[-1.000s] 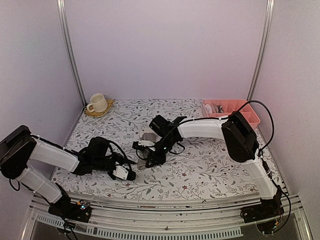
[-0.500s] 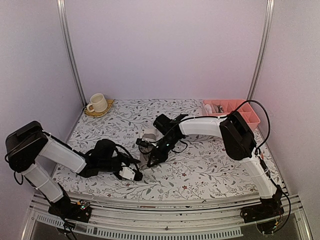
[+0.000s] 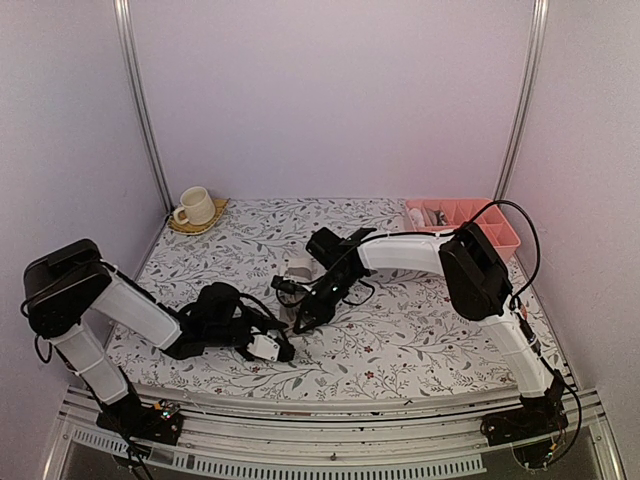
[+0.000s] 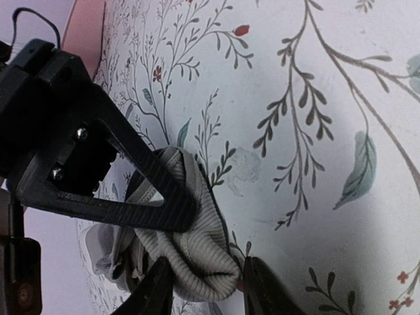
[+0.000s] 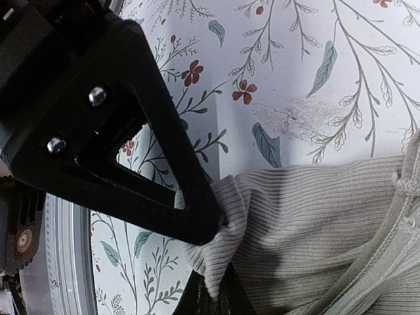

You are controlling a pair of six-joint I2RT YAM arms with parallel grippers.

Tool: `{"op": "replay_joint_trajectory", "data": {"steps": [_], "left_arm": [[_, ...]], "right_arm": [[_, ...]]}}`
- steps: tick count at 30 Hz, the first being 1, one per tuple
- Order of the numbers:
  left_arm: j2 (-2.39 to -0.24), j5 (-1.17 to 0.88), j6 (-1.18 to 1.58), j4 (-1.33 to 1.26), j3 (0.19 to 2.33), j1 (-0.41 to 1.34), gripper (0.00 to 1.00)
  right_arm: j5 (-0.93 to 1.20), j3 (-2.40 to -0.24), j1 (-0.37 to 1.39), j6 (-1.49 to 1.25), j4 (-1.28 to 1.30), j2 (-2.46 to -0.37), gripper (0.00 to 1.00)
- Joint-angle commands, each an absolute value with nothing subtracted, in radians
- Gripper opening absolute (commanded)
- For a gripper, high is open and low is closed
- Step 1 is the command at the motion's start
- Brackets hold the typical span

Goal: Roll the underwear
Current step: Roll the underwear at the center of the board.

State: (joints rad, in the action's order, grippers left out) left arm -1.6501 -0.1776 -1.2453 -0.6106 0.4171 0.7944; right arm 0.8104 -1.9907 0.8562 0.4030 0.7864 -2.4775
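Observation:
The taupe ribbed underwear (image 3: 297,272) lies bunched near the table's middle. My right gripper (image 3: 301,321) is shut on a ribbed corner of it. The right wrist view shows that corner of the underwear (image 5: 315,223) pinched in the right gripper (image 5: 207,262). My left gripper (image 3: 283,350) sits just left and in front of it. In the left wrist view a rounded fold of the underwear (image 4: 197,256) fills the gap of the left gripper (image 4: 207,289). Its fingers stand open on either side of the fold, which looks unsqueezed. The left gripper's black finger (image 4: 131,190) presses on the cloth above.
A cream cup (image 3: 194,206) on a coaster stands at the back left corner. A pink divided tray (image 3: 470,222) sits at the back right. The floral tablecloth (image 3: 420,330) covers the table, and a metal rail runs along the near edge.
My left arm has slid right along the table to the underwear, and its jaws have narrowed around the fold. The right gripper has kept its pinch and barely shifted.

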Motion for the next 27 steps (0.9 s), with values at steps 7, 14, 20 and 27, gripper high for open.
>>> {"op": "replay_joint_trajectory", "data": {"steps": [7, 14, 20, 27], "left_arm": [[-1.713, -0.108, -1.156, -0.612, 0.465, 0.840, 0.00], [-1.686, -0.104, -1.075, -0.527, 0.508, 0.870, 0.00], [-1.621, -0.189, -0.947, -0.406, 0.562, 0.882, 0.00], [-1.652, -0.293, -0.820, -0.335, 0.610, 0.883, 0.00]], "right_arm": [[0.822, -2.015, 0.849, 0.387, 0.780, -2.489, 0.04], [0.784, -1.919, 0.846, 0.380, 0.731, -2.398, 0.29], [0.733, -1.652, 0.845, 0.347, 0.601, -2.170, 0.46], [0.632, -1.398, 0.845, 0.252, 0.460, -1.951, 0.54]]}}
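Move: The near end of the underwear lies almost at the left gripper's half-open tips, about 1 cm ahead, 1 cm to the right and 1 cm below. The right gripper's shut fingers still pinch that end, with it right at their tips. The underwear's beige far end lies some 14 cm ahead of the left gripper, about level sideways and 2 cm lower. Ease the left gripper about 1 cm right and slightly down onto the underwear's near end and shut its fingers on the cloth. Only then open the right gripper to let go, and draw it up and to the right, some 5 cm each way and a little back. Meanwhile carry the left pinch rightward about 3 cm and up about 3, tipping the fingers down some 15 degrees. ##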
